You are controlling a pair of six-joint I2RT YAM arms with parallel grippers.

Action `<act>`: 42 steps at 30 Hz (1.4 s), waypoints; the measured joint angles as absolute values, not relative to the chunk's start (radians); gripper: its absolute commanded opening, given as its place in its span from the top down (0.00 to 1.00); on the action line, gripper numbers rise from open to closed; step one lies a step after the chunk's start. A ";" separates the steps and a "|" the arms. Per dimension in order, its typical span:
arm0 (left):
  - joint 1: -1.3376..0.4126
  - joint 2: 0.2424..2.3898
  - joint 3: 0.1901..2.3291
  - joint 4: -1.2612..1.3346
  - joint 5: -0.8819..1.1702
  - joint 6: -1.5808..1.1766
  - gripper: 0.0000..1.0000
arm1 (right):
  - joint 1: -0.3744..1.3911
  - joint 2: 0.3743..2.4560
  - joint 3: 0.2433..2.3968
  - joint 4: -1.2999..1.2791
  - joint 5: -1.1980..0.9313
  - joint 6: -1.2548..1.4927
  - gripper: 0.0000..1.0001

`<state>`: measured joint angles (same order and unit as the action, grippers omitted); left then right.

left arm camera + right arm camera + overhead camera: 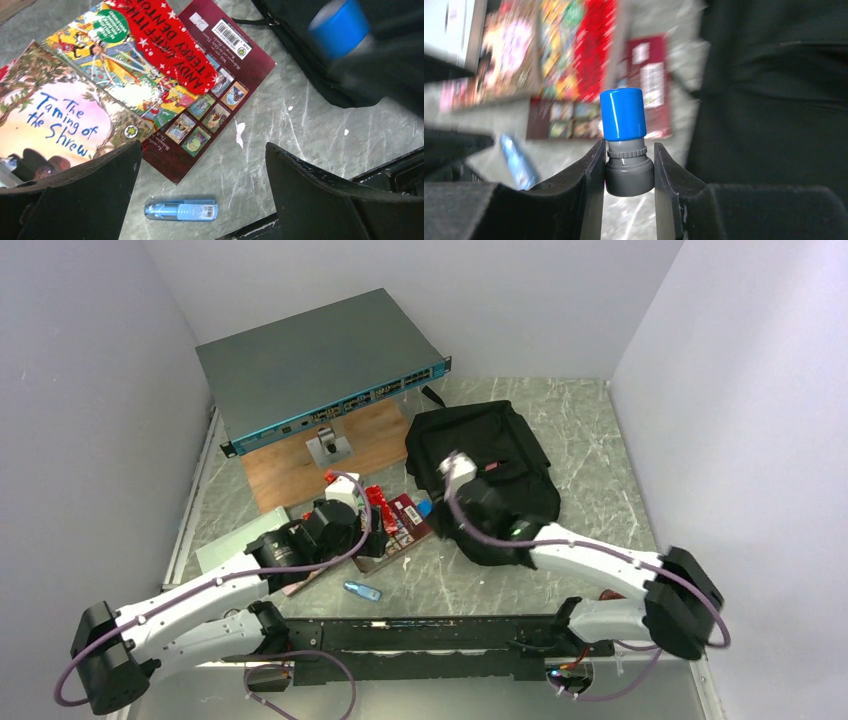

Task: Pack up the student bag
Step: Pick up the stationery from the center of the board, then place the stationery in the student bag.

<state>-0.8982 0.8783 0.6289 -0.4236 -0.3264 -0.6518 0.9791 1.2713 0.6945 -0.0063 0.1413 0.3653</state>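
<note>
The student bag (pixel 495 445) is a black soft backpack lying flat at the centre right, and its edge also shows in the left wrist view (pixel 295 45). My right gripper (pixel 629 167) is shut on a grey stick with a blue cap (pixel 623 115), held upright between the pads at the bag's left edge. The blue cap (pixel 340 25) shows blurred in the left wrist view. Left of the bag, my left gripper (pixel 202 150) hangs open over the table, above the books, with a small blue pen (pixel 181 210) on the near side.
Three books lie overlapping left of the bag: "The Taming of the Shrew" (pixel 55 120), a red one (pixel 145 55) and a maroon one (pixel 220 95). A flat grey network switch (pixel 320 365) rests on a wooden board (pixel 300 465) at the back left.
</note>
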 measured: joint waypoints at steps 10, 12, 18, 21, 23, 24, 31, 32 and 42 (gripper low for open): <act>-0.875 1.144 0.707 -0.244 -0.146 -0.648 0.01 | 0.388 1.175 0.725 -0.167 0.008 0.439 1.00; -0.874 1.232 0.743 -0.191 -0.096 -0.653 0.01 | 0.328 1.213 0.727 -0.191 -0.028 0.439 1.00; -0.874 1.526 0.900 -0.073 0.084 -0.675 0.12 | 0.210 1.381 0.782 -0.200 -0.186 0.437 1.00; -0.873 1.640 0.964 -0.025 0.147 -0.685 0.17 | 0.187 1.477 0.823 -0.182 -0.261 0.443 1.00; -0.873 1.702 0.995 0.000 0.182 -0.696 0.21 | 0.183 1.516 0.837 -0.170 -0.302 0.454 1.00; -0.873 1.728 1.008 0.012 0.199 -0.701 0.23 | 0.182 1.533 0.842 -0.161 -0.321 0.461 1.00; -0.873 1.848 1.039 0.047 0.250 -0.710 0.30 | 0.165 1.603 0.857 -0.052 -0.404 0.580 1.00; -0.873 1.860 1.043 0.053 0.258 -0.716 0.31 | 0.160 1.606 0.857 -0.038 -0.410 0.603 1.00; -0.872 1.880 1.047 0.085 0.260 -0.731 0.38 | 0.111 1.658 0.805 0.249 -0.414 0.852 1.00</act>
<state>-0.8719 1.8805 1.0473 0.0849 0.2604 -0.7311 0.1112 1.6585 0.8051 0.2493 -0.4137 0.8516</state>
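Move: The opening of the black bag, where the blue-capped bottle already held in the right hand is taken, lies some 18 cm ahead of that hand, 16 cm to its right and 4 cm lower. The maroon book is about 7 cm left of the right hand, 2 cm ahead and 11 cm down. For the left hand, the bag's near-left edge is roughly 20 cm to the right, 4 cm ahead and 10 cm below; the maroon book sits 5 cm right, 3 cm ahead and 12 cm down. The blue-capped bottle, still gripped in the right hand, swings quickly right and forward to the bag, about 19 cm out, rising a little before dipping; the wrist then rolls its left side up and has turned clockwise, sliding the cap under the opening's zipped lip. The bag's near-left edge is met by the left hand, sweeping some 20 cm right, then down, while its fingers tip downward and partly close around the fabric. ##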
